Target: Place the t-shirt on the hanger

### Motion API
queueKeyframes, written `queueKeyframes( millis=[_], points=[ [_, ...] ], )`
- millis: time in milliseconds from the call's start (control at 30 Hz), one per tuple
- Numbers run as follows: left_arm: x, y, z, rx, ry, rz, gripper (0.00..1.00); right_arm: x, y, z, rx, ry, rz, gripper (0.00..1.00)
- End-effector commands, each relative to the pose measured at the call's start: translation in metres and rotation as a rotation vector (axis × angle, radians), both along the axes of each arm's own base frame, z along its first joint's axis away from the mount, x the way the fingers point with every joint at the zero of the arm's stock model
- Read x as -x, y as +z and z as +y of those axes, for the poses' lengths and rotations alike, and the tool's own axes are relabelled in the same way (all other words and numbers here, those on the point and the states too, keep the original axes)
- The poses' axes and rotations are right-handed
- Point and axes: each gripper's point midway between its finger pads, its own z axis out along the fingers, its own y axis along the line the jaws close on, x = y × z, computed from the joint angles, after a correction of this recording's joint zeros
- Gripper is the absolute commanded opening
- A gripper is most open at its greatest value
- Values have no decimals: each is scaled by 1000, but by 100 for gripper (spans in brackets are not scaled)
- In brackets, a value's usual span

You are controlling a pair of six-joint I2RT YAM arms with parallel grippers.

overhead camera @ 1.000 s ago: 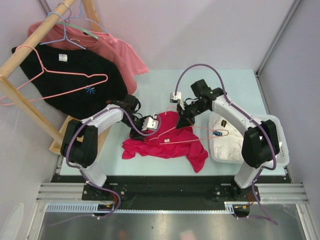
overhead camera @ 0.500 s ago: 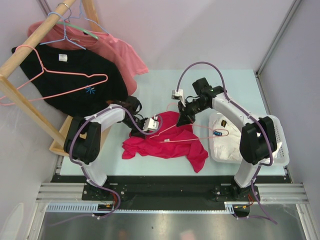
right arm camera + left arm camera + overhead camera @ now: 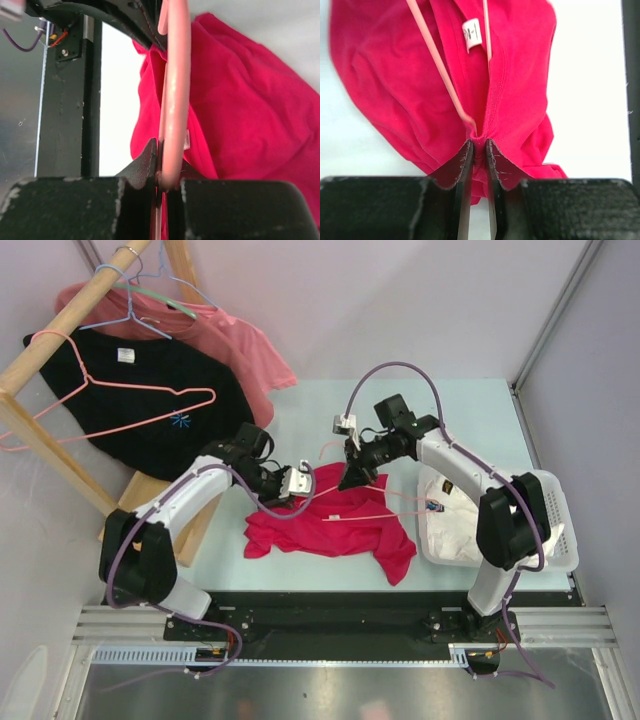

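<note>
The crimson t-shirt (image 3: 335, 525) lies crumpled on the pale table between the two arms. My left gripper (image 3: 298, 483) is shut on a pinch of its neckline at the shirt's upper left edge. In the left wrist view the fabric (image 3: 395, 85) bunches up between the fingertips, with the white neck label (image 3: 472, 34) just beyond. The pink wire hanger (image 3: 375, 513) lies slanted over the t-shirt. My right gripper (image 3: 352, 477) is shut on its wire near the hook. The right wrist view shows that pink wire (image 3: 173, 95) clamped upright in front of the red cloth (image 3: 245, 105).
A white basket (image 3: 565, 530) holding white cloth stands at the right edge. At the left, a wooden rack (image 3: 50, 445) carries a black t-shirt (image 3: 150, 405), a salmon-pink t-shirt (image 3: 245, 355) and other wire hangers (image 3: 140, 325).
My left gripper has shut on the t-shirt's neckline and pulled slightly up and left. My right gripper has carried the hanger a little to the left.
</note>
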Motion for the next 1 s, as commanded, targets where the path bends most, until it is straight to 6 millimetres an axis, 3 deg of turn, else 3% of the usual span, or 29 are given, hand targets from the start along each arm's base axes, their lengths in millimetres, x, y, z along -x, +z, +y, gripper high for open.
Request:
queueKeyframes(
  millis=[0, 233, 400, 467, 500, 633, 700, 767, 800, 967],
  points=[
    [17, 35, -14, 111, 0, 2, 19, 9, 20, 23, -99, 66, -33, 0],
    [37, 58, -21, 175, -5, -27, 17, 22, 7, 58, -125, 145, -48, 0],
    [47, 72, -26, 242, 57, -36, 18, 24, 12, 82, -170, 167, -49, 0],
    [44, 75, -18, 245, 127, -63, 20, 24, 12, 86, -173, 172, -47, 0],
    [44, 75, -14, 244, 145, -63, 27, 24, 11, 86, -173, 173, -48, 0],
    [38, 53, 25, 168, 211, -40, 49, 23, 8, 78, -160, 171, -53, 0],
    [37, 29, 46, 93, 220, 0, 58, 23, 7, 72, -151, 163, -46, 0],
    [34, 15, 59, 60, 231, 26, 61, 22, 8, 68, -150, 155, -48, 0],
    [33, 5, 61, 47, 228, 62, 62, 22, 11, 66, -153, 153, -53, 0],
    [26, -8, 59, 45, 202, 109, 64, 24, 12, 62, -144, 145, -54, 0]
  ],
)
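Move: The left fingers already pinch the near-left rim of the red t-shirt's neck opening, with the hanger's left tip only about 1 cm to their right and 1 cm below. The shirt's neck label lies some 8 cm to their right, 4 cm back and 7 cm lower; its left sleeve corner is about 9 cm left, 8 cm back and 9 cm lower. From the right hand, which grips the hanger near its neck, the pinched rim is roughly 10 cm left, 3 cm back and 6 cm down. Leftward by about 7 cm and a little back, the right hand feeds the held hanger's left arm into the neck opening and then nearly stops, grip still shut. Meanwhile the left hand, pinching the rim, draws it up and back over the tip, then opens wide, lets go, and swings some 8 cm left and down again towards the left sleeve end, turning counter-clockwise about 15 degrees. ##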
